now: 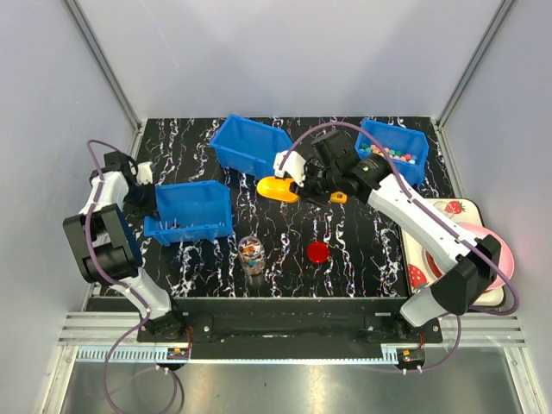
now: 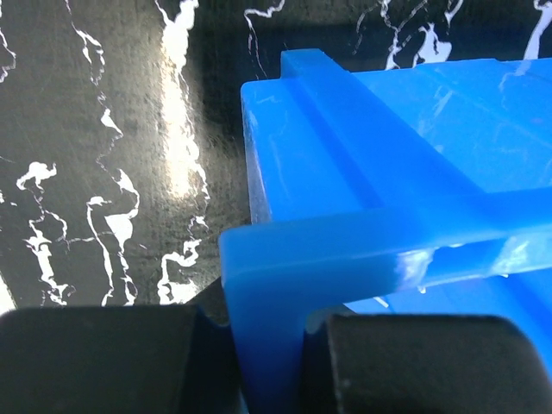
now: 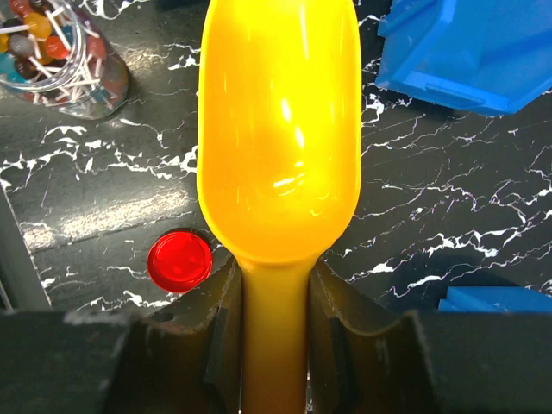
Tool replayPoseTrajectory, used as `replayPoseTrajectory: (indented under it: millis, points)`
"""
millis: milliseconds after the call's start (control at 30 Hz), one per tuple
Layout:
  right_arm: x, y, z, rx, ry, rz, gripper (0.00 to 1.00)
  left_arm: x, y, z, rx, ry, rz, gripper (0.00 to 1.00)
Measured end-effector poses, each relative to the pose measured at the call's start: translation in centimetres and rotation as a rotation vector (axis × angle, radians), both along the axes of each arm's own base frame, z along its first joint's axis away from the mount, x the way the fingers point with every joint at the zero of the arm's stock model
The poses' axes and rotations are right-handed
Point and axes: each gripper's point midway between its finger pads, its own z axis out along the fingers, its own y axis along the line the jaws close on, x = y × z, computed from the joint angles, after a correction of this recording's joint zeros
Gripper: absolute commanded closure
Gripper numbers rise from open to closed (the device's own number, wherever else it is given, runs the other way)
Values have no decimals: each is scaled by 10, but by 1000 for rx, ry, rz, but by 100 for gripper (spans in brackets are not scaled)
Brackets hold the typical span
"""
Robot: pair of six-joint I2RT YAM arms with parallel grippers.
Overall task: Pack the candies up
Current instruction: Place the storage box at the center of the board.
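Observation:
Small colourful candies (image 1: 392, 155) lie in the blue bin (image 1: 420, 164) at the back right. More candies (image 1: 251, 250) sit in a clear jar (image 3: 82, 82) near the front middle. My right gripper (image 1: 304, 188) (image 3: 272, 276) is shut on the handle of the yellow scoop (image 1: 278, 189) (image 3: 278, 129), which hangs over the table between the bins, its bowl empty. At the left, my left gripper (image 1: 148, 200) (image 2: 263, 323) is shut on the rim of another blue bin (image 1: 191, 210) (image 2: 388, 164).
A third blue bin (image 1: 250, 145) stands at the back middle. The flat red lid (image 1: 317, 252) (image 3: 179, 260) lies on the black marbled table right of the jar. A strawberry-print tray (image 1: 448, 207) with a pink plate (image 1: 507, 254) sits at the right edge.

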Motion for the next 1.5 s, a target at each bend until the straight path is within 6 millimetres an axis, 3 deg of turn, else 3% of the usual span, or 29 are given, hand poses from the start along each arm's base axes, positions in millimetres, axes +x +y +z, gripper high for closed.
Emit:
replayPoseTrajectory:
  millis: [367, 567, 767, 900, 1000, 1267, 1500]
  points:
    - [10, -13, -7, 74, -24, -91, 100, 23, 9, -8, -12, 35, 7, 100]
    - [25, -20, -14, 97, -51, -166, 100, 47, 17, -14, -31, 57, 24, 100]
    - [48, -31, -9, 120, -107, -270, 100, 68, 24, -15, -40, 73, 38, 93]
    - [62, -39, -6, 137, -144, -335, 100, 82, 29, -15, -44, 76, 48, 83]
    - [71, -47, -13, 135, -146, -376, 100, 90, 32, -15, -45, 67, 48, 70]
    - [78, -75, -57, 69, -83, -441, 100, 101, 33, -11, -53, 42, 46, 42]
    - [86, -96, -89, 19, -21, -492, 100, 101, 24, 2, -93, 4, 23, 28]
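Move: The left fingers already grip the left rim of the storage box with the last lollipops; its middle is about 10 cm to their right and level fore and aft. Its spot on the board centres some 10 cm ahead and 7 cm right of that hand, with the empty blue box 24 cm ahead, 30 cm right. From the right hand, holding the scoop, the candy-ball box lies roughly 22 cm ahead, 26 cm right and 20 cm below; the red lid is 14 cm back, 4 cm right. Bring the left gripper forward about 10 cm and slightly left, sinking a little, carrying the storage box by its left rim towards the back of the board; then open the fingers around the rim and begin to rise. Meanwhile swing the right hand forward, then right and down towards the candy-ball box, turning clockwise some 30 degrees and keeping its grip on the empty scoop. ##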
